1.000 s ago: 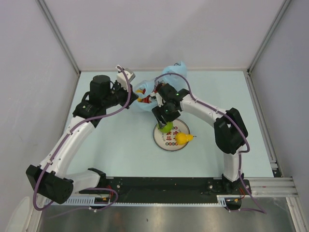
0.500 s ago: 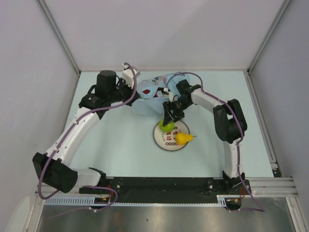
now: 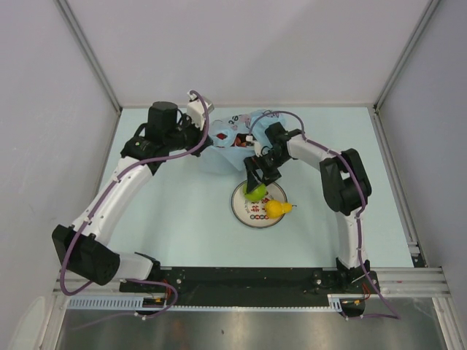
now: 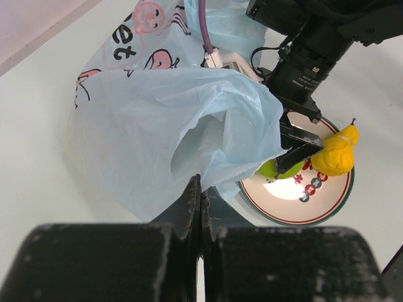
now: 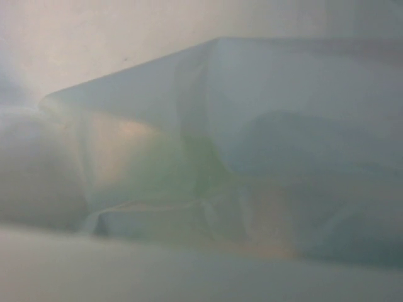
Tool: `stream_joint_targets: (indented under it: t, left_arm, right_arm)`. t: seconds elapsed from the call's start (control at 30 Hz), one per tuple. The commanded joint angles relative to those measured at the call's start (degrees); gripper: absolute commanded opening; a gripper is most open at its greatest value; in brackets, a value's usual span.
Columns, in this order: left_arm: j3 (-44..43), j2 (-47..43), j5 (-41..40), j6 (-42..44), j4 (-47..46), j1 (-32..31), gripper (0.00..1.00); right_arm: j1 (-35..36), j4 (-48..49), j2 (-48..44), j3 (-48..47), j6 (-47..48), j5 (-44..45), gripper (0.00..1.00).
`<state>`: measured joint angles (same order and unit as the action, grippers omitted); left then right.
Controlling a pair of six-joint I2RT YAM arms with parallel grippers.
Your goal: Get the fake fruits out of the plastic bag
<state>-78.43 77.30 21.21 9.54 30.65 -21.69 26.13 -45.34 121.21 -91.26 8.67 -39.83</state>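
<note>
The light-blue plastic bag [image 3: 228, 146] [image 4: 164, 119] lies crumpled behind the plate, and my left gripper [image 4: 201, 189] [image 3: 208, 137] is shut on a fold of its edge. A green apple [image 3: 253, 192] [image 4: 269, 168] and a yellow fruit [image 3: 275, 208] [image 4: 334, 154] rest on the white plate [image 3: 271, 219] [image 4: 296, 204]. My right gripper [image 3: 255, 181] [image 4: 293, 154] points down over the apple, its black fingers apart at the apple's top. Bag film covers the right wrist view, which shows only blurred plastic.
The right arm's wrist and purple cable [image 3: 273, 117] lie across the bag's rear. Grey walls close in the pale table [image 3: 175, 211] at the back and on both sides. The black base rail [image 3: 248, 281] runs along the near edge.
My left gripper has barely moved and still holds the bag's edge. The right wrist has swung round and now stands steeper over the apple, its fingers wider apart.
</note>
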Motion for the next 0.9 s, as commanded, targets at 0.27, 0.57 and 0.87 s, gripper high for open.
stream_joint_targets:
  t: [0.27, 0.57, 0.87]
  left_arm:
    - [-1.2, -0.83, 0.67, 0.48, -2.0, 0.42, 0.0]
    - [-1.02, -1.18, 0.85, 0.57, -1.56, 0.51, 0.0]
    - [-0.32, -0.57, 0.85, 0.74, -0.33, 0.51, 0.0]
  right_arm:
    - [-2.4, 1.05, -5.19, -0.76, 1.17, 10.13, 0.9]
    - [-3.01, -1.06, -5.72, -0.76, 3.2, 0.92, 0.61]
    - [-3.37, -5.63, -2.21, 0.47, 6.36, -13.18, 0.73]
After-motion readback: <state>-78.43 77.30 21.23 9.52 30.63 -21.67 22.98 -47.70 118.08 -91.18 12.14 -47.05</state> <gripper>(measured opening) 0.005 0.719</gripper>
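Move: The green fruit sits on the plate right by the right hand's wide-open fingers, about 2 cm back, 1 cm left and some 2 cm below. From that hand the plate's middle lies roughly 6 cm back, straight below, the yellow pear about 8 cm back and 6 cm right, and the bag some 12 cm ahead and 6 cm left. From the left hand the green fruit is roughly 14 cm right, 7 cm back and 24 cm below. The right hand first shifts its open fingers about 2 cm forward and as far right, rising slightly, then closes them part-way and pinches the green fruit. Keeping that grip, it draws up and back by a little over 2 cm each way, with 1–2 cm to the left and a roll of some 10 degrees that raises its left side, while the left hand stays put, its shut fingers still holding the bag's edge up. ##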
